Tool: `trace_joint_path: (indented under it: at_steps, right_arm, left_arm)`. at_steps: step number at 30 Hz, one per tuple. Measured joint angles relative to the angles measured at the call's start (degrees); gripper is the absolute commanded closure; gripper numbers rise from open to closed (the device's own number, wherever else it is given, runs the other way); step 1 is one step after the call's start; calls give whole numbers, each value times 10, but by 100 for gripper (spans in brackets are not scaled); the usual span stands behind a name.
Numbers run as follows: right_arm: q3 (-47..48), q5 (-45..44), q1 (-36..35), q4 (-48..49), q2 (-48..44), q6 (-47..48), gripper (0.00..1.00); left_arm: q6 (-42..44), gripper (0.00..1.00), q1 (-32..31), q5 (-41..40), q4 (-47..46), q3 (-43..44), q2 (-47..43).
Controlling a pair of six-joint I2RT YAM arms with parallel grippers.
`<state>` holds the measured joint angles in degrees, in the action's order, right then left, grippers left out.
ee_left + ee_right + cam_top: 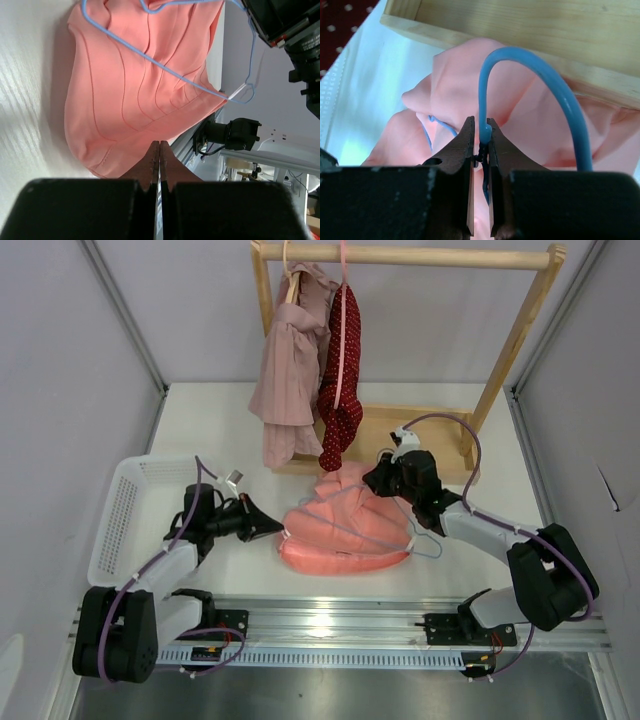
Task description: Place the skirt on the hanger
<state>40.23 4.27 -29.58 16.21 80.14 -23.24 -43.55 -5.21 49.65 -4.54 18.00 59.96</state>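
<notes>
The coral-pink skirt (345,530) lies bunched on the table in front of the rack base. The thin light-blue hanger (436,552) rests on top of it, its wire frame crossing the cloth (165,70). My right gripper (375,480) is at the skirt's far edge and is shut on the stem of the hanger's hook (560,90), which arcs up over the cloth (530,105). At the skirt's left edge (125,90) my left gripper (160,146) is shut, its tips holding the thin white loop at the waistband.
The wooden rack holds a mauve-pink garment (290,370) and a dark red dotted garment (342,370) on hangers. Its wooden base (520,30) sits just behind the skirt. A white basket (125,510) stands at the left. The metal rail (330,620) runs along the near edge.
</notes>
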Motion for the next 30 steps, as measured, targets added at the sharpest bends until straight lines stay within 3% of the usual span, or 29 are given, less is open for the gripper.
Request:
trace_joint_path:
  at_steps: [7, 17, 30]
  right_arm:
    - [30, -35, -54, -9, -20, -8, 100]
    - [20, -105, -56, 2, -100, -43, 100]
    - [16, -23, -55, -9, -103, -66, 100]
  left_arm:
    - [-7, 100, 1, -33, -14, 45, 56]
    - [-22, 100, 1, -76, -41, 57, 122]
    - [-23, 100, 2, -108, -42, 112, 159]
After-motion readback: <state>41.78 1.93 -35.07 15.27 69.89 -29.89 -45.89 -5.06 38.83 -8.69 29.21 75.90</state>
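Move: The left hand, already pinching the skirt's left waist corner, has the hanger's free left end roughly 7 cm ahead and 2 cm to its right, at about its own height. The hanger's right clip is some 34 cm to its right and 3 cm nearer. From the right hand, holding the hanger by the hook, that pinched corner lies about 22 cm left, 13 cm back and 4 cm lower; the dotted garment's hem hangs roughly 9 cm left and 4 cm ahead. Forward about 8 cm goes the left hand, fingers still shut on the skirt's corner, dipping slightly midway and turning a little counter-clockwise. Meanwhile the right hand keeps its grip on the hook and swings slightly left, then lifts the hanger about 8 cm, rolling its left side up some 10 degrees and finally easing back 2 or 3 cm. ##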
